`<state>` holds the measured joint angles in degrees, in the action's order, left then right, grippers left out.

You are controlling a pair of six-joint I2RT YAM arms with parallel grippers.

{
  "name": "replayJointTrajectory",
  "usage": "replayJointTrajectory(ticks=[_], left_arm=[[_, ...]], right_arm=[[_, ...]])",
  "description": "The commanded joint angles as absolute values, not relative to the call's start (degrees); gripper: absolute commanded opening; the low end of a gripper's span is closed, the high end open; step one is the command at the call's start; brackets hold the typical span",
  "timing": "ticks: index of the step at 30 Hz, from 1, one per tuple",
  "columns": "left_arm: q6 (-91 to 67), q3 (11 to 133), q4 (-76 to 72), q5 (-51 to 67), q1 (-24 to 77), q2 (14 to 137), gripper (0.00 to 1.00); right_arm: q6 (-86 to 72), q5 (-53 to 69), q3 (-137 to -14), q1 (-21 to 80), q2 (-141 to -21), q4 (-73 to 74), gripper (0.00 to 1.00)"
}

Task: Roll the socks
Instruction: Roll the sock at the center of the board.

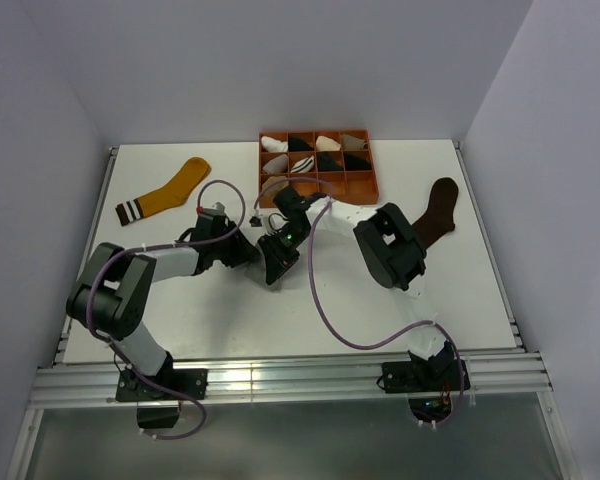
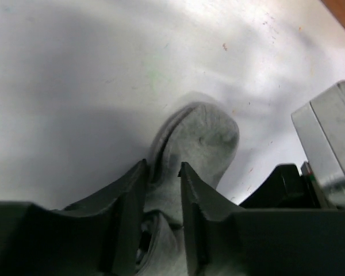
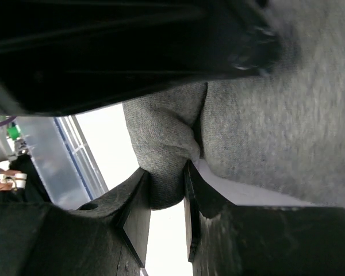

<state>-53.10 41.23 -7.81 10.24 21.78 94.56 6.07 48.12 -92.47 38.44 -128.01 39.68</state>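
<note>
A grey sock (image 2: pixel 202 137) lies bunched on the white table. My left gripper (image 2: pixel 163 168) is closing on it, with fabric filling the gap between its black fingers. My right gripper (image 3: pixel 164 172) is shut on a folded lump of the same grey sock (image 3: pixel 161 144), the rest of which spreads out to the right. In the top view both grippers meet mid-table, left gripper (image 1: pixel 252 250) beside right gripper (image 1: pixel 276 266), and they hide the grey sock. The mustard-yellow sock (image 1: pixel 172 190) lies flat at the back left. At the back right lies the dark brown sock (image 1: pixel 438 213).
An orange compartment tray (image 1: pixel 368 186) with small white, black and beige sock bundles stands at the back centre, just behind the grippers. Purple cables loop over both arms. A metal rail (image 1: pixel 280 380) runs along the near table edge. White walls close in the sides.
</note>
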Motion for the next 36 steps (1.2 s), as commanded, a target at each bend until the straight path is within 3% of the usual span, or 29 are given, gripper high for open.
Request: replayJointTrajectory(ticks=[1,5,8,27,36], left_arm=[[-50.80,41.84,-6.77,10.72,22.76,98.08,0.35],[-51.33,40.96,-8.70,11.16,23.82,100.19,0.17],[-51.94,40.61,-9.67,11.69,25.04,101.07,0.11],[-54.23,40.96,-11.95,11.16,26.63,101.95,0.11],[-53.97,41.75,-11.34,10.64,26.98,101.08,0.13]], right_arm=[[8.53,39.55,-90.70,39.37,-126.57,36.31,0.00],[8.35,39.73,-89.65,39.46,-123.94,33.93,0.00],[8.44,40.43,-89.65,39.55,-122.52,32.61,0.00],[11.42,38.14,-87.19,42.10,-115.23,31.90,0.00],[12.22,41.92,-87.28,43.51,-120.93,31.91,0.00]])
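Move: The half-rolled grey sock at the board's centre lies with its middle about 3 cm right, 1 cm back and 1 cm below the left hand. From the right hand, whose fingers already pinch its near roll, that middle is some 4 cm ahead, 1 cm left and 1 cm lower. The sock box stands about 28 cm ahead of and 18 cm right of the left hand; the mustard sock lies some 22 cm ahead and 26 cm left of it. Rightward by some 3.5 cm, and a touch down, the left hand slides in over the grey sock, quickly at first, then creeping, while its half-open fingers shut on the fabric's left edge. The right hand keeps its pinch on the roll, rises about 2 cm and tilts some 15 degrees, its fingers ending steeper. ##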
